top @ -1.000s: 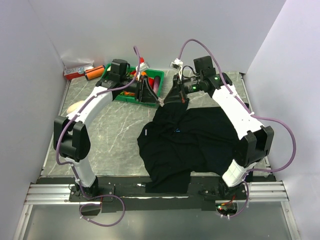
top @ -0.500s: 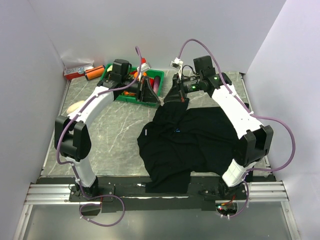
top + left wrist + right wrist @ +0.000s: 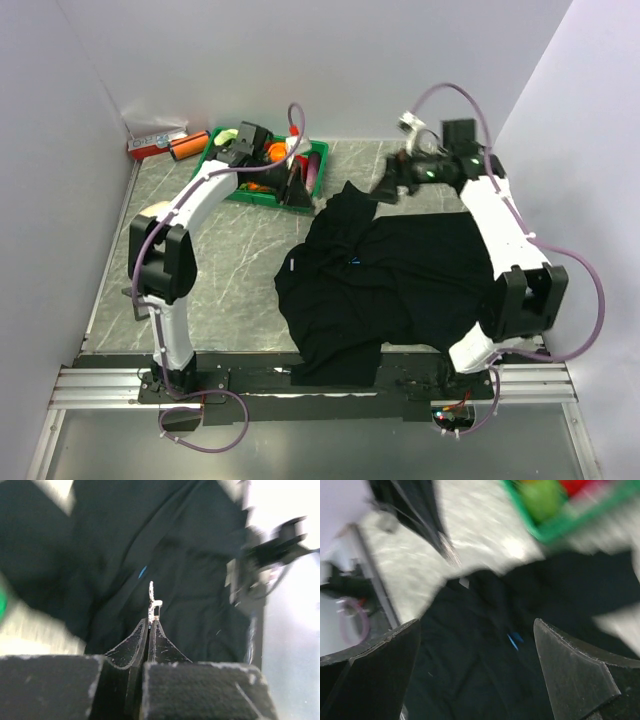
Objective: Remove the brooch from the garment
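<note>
The garment (image 3: 400, 275) is a large black shirt spread over the right half of the table; it also fills the left wrist view (image 3: 190, 555) and the right wrist view (image 3: 485, 680). My left gripper (image 3: 150, 622) is shut on the brooch (image 3: 152, 600), a tiny sparkly pin sticking out past the fingertips, held above the shirt. In the top view the left gripper (image 3: 308, 198) hangs beside the shirt's far left corner. My right gripper (image 3: 476, 625) is open and empty above the shirt; in the top view it (image 3: 385, 188) hovers over the shirt's far edge.
A green tray (image 3: 222, 150) of vegetables stands just behind the left gripper and shows in the right wrist view (image 3: 555, 530). Red and orange items (image 3: 165, 146) lie at the back left. A pale round object (image 3: 150, 213) lies by the left wall. A small white label (image 3: 290, 266) sits on the shirt.
My right gripper has swung right, away from the left gripper and the shirt's far corner. The left gripper has stayed near the tray's corner while its arm shifted right.
</note>
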Robot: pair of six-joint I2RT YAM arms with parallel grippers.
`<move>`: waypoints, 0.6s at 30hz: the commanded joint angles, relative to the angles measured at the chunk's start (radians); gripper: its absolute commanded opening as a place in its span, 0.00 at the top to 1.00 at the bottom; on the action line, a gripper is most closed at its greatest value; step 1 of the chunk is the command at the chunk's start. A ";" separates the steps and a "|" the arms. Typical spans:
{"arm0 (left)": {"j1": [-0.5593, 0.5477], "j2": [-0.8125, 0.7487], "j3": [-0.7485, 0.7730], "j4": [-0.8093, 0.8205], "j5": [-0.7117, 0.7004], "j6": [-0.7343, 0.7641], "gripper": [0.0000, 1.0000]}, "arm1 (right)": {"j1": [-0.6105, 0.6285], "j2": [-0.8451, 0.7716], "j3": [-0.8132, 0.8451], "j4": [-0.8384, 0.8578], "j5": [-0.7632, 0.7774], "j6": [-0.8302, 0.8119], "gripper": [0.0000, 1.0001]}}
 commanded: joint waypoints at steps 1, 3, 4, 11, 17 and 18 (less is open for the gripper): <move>0.040 -0.027 -0.002 -0.206 -0.293 0.150 0.99 | -0.050 -0.105 -0.157 -0.086 0.199 -0.239 0.00; 0.075 -0.079 -0.057 -0.220 -0.413 0.183 0.99 | -0.069 -0.137 -0.236 -0.048 0.256 -0.258 0.00; 0.095 -0.099 -0.080 -0.223 -0.497 0.193 0.99 | -0.087 -0.158 -0.291 -0.013 0.239 -0.222 0.00; 0.280 -0.355 -0.361 -0.231 -0.832 0.329 0.99 | -0.116 -0.036 -0.270 -0.135 0.250 -0.203 0.00; 0.386 -0.579 -0.542 -0.251 -1.045 0.417 0.99 | -0.118 0.048 -0.277 -0.088 0.354 -0.218 0.00; 0.396 -0.634 -0.576 -0.242 -1.137 0.423 0.99 | -0.116 0.068 -0.267 -0.095 0.357 -0.218 0.00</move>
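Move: The brooch is already pinched in my left fingertips. The black case lies about 40 cm to the left, 17 cm back and some 21 cm below; the white radish sits 41 cm left and 5 cm farther out, and the vegetable crate 15 cm left and 16 cm ahead. From my empty right hand, the garment's middle is about 14 cm back, 6 cm right and 27 cm below; its blue flower is 8 cm back and 3 cm left. I sweep my left hand fast to the left, almost 30 cm, clear of the garment and towards the black case, sinking some 8 cm before lifting slightly and easing back at the end. The wrist swings my fingers steeply downward and they keep their pinch on the brooch. Meanwhile I lower my wide-open right hand about 15 cm, drifting right, towards the garment. ##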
